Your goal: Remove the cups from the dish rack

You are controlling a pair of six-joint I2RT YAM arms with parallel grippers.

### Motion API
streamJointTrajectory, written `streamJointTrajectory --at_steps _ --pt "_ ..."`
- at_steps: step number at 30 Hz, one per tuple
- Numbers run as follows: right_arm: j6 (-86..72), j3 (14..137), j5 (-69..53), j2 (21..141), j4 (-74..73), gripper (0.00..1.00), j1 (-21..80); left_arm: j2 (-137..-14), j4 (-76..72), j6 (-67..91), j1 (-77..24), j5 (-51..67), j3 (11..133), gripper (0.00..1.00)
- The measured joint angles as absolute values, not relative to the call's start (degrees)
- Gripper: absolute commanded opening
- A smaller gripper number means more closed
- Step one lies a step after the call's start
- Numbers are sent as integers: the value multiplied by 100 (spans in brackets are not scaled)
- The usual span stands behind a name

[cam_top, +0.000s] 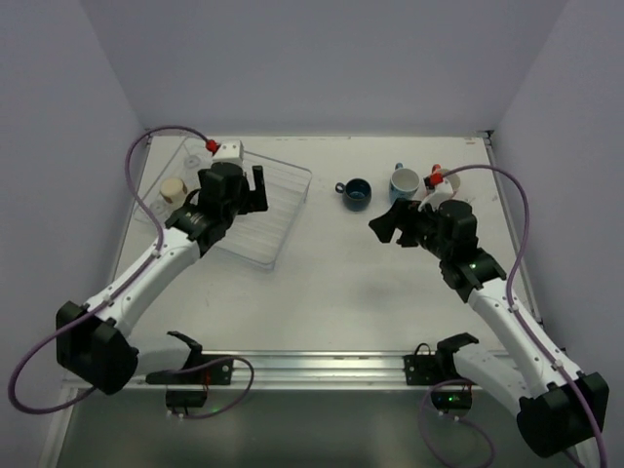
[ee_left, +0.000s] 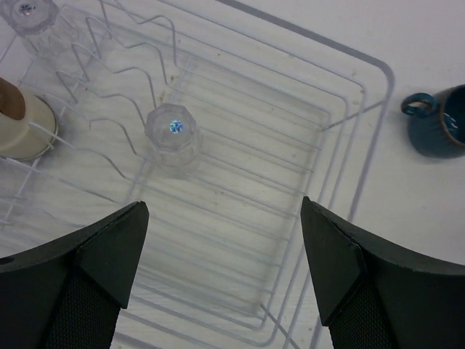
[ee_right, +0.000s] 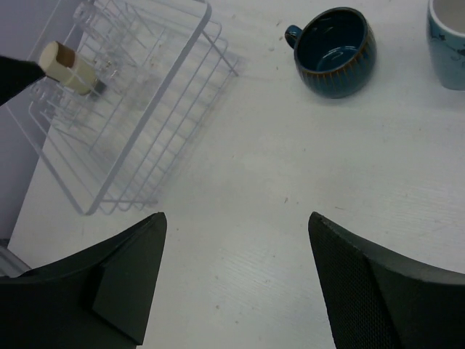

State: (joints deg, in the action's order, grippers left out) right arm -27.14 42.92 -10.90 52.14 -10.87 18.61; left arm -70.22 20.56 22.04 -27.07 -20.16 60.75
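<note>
The clear dish rack [cam_top: 283, 219] lies at the left of the table. A cream cup [cam_top: 174, 188] stands upside down in the rack's far left part, also visible in the left wrist view [ee_left: 22, 127]. Three clear tumblers stand upside down in the rack, one in the middle [ee_left: 173, 134], one in the far corner [ee_left: 29, 18] and one at the near left. My left gripper [cam_top: 252, 190] hangs open above the rack's floor [ee_left: 240, 182], holding nothing. On the bare table stand a dark blue handled cup [cam_top: 356, 192] and a light blue mug [cam_top: 404, 181]. My right gripper [cam_top: 390, 222] is open and empty, just in front of them.
White walls close in the table at the left, back and right. A metal rail [cam_top: 322, 366] with the arm bases runs along the near edge. A purple cable [cam_top: 512, 195] loops over the right side. A brownish rim [cam_top: 452, 180] shows behind the right wrist.
</note>
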Motion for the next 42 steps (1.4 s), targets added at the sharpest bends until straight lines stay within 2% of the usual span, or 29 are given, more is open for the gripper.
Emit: streamJointTrajectory --at_steps 5,8,24,27,30,35,37,42 --pt "-2849 3935 -1389 4998 -753 81 1883 -8211 1765 2196 -2316 -2228 6423 82" --pt "-2891 3844 -1603 4810 -499 80 1885 -8702 1570 2193 -2167 -2279 6477 80" --pt "-2963 3704 -2215 4707 -165 80 1929 -9953 1236 2200 -1865 -2536 6766 78" --pt "-2965 3704 -2276 4707 -167 80 1957 -10158 1140 2198 -1765 -2530 6810 73" --pt "-2969 3704 -2349 4707 -165 80 1988 -10289 1081 2189 -1671 -2486 6818 64" --pt "-3006 3704 -2364 4729 -165 80 2060 -10307 991 2161 -1649 -2423 6825 42" --pt "-3020 3706 -2364 4744 -163 80 2099 -10298 987 2147 -1651 -2383 6825 37" --pt "-3157 3719 -2366 4786 -150 80 2246 -9931 1020 2215 -1649 -2036 6770 36"
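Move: The nearest clear cup, standing in the dish rack, lies about 10 cm ahead of the left hand, 5 cm to its left and some 15 cm below. A second clear cup stands roughly 11 cm farther out and 14 cm left of it, and the cream cup about 19 cm left of it and 3 cm farther out, at much the same height. From the right hand, the nearest clear cup is some 16 cm ahead, 42 cm left and 15 cm below. The left hand dives about 14 cm down while reaching 10 cm forward and 5 cm left to the nearest clear cup in the rack, tipping its fingers further down and turning a little counter-clockwise, then narrows its wide-open fingers to pinch the cup from both sides and starts back up by about 2 cm. Meanwhile the empty right hand, fingers staying open, drifts about 5 cm left and 4 cm back, away from the cups already set on the table, rising slightly and turning some 15 degrees counter-clockwise. ##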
